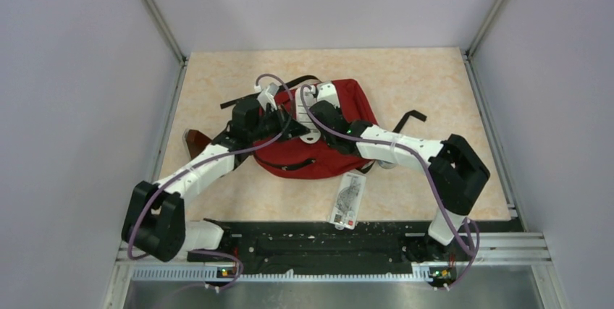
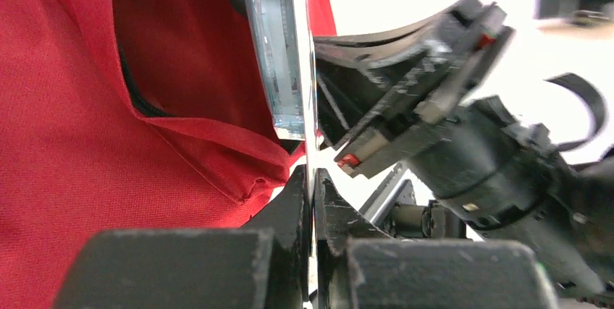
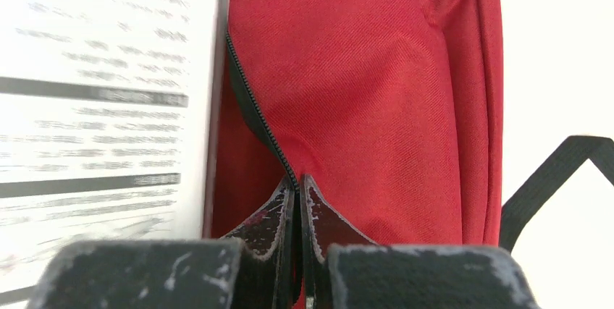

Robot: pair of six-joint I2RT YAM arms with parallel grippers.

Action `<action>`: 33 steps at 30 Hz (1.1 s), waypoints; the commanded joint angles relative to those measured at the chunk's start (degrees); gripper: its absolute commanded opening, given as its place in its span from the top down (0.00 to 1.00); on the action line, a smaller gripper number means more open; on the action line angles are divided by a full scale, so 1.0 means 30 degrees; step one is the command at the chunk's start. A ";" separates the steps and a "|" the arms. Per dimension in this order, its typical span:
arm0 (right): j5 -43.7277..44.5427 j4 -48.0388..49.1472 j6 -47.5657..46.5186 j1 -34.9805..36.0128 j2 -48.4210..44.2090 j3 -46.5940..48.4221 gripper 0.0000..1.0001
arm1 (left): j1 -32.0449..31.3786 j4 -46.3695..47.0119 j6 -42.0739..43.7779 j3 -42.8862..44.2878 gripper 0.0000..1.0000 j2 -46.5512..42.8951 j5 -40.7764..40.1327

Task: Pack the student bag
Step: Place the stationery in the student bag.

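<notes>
The red student bag (image 1: 318,151) lies in the middle of the table, its black zipper open. My left gripper (image 1: 282,119) is shut on a thin flat clear-edged pack (image 2: 281,48), seen edge-on in the left wrist view and held at the bag's opening (image 2: 166,41). In that view the gripper (image 2: 313,179) pinches the pack's lower edge. My right gripper (image 1: 316,108) is shut on the bag's zipper edge (image 3: 253,106), and in the right wrist view this gripper (image 3: 298,182) holds the flap. The pack's white printed face (image 3: 94,99) shows at the left there.
A second white printed pack (image 1: 348,200) lies on the table in front of the bag, near the front rail. A small brown pouch (image 1: 194,138) lies left of the bag by my left arm. Black strap ends (image 1: 410,117) trail to the right and back left.
</notes>
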 commanded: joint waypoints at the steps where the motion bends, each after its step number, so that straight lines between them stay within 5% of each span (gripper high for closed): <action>1: 0.0595 0.1321 0.0328 -0.0150 -0.1456 -0.0410 1.00 | 0.0211 0.1718 -0.1870 0.0224 1.00 0.2189 0.3018; 5: 0.1346 0.2131 0.0330 -0.0147 -0.1502 -0.0727 1.00 | 0.0198 0.2843 -0.3213 -0.0435 1.00 0.3734 0.4975; 12: 0.1346 0.2588 0.0310 -0.0145 -0.1906 -0.0886 1.00 | 0.0409 -0.0256 -0.2939 -0.0514 1.00 0.3981 0.4311; 33: -0.0292 0.7103 -0.1420 -0.0104 -0.3666 -0.3754 1.00 | 0.0896 0.1507 -0.8970 -0.1929 1.00 0.4583 0.3730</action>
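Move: The stationery, still pinched near its robot-side end, is bound for the bag's open mouth, about 4 cm ahead, 2 cm right and 10 cm below the left hand. The zipper edge in the right fingers is about 6 cm ahead, 7 cm right and 6 cm below; the front zipper is some 10 cm back, 5 cm left and 12 cm below. From the right hand, the mouth lies about 4 cm left, 2 cm back and 4 cm below. The stationery is lowered by the left hand about 7 cm down at the bag's mouth, quickly at first, then easing some 3 cm back towards the robot while the wrist tips its far end down by about 35 degrees, fingers still shut on it. The right hand keeps its pinch on the zipper edge beside the mouth, staying within a centimetre or so of its place. ##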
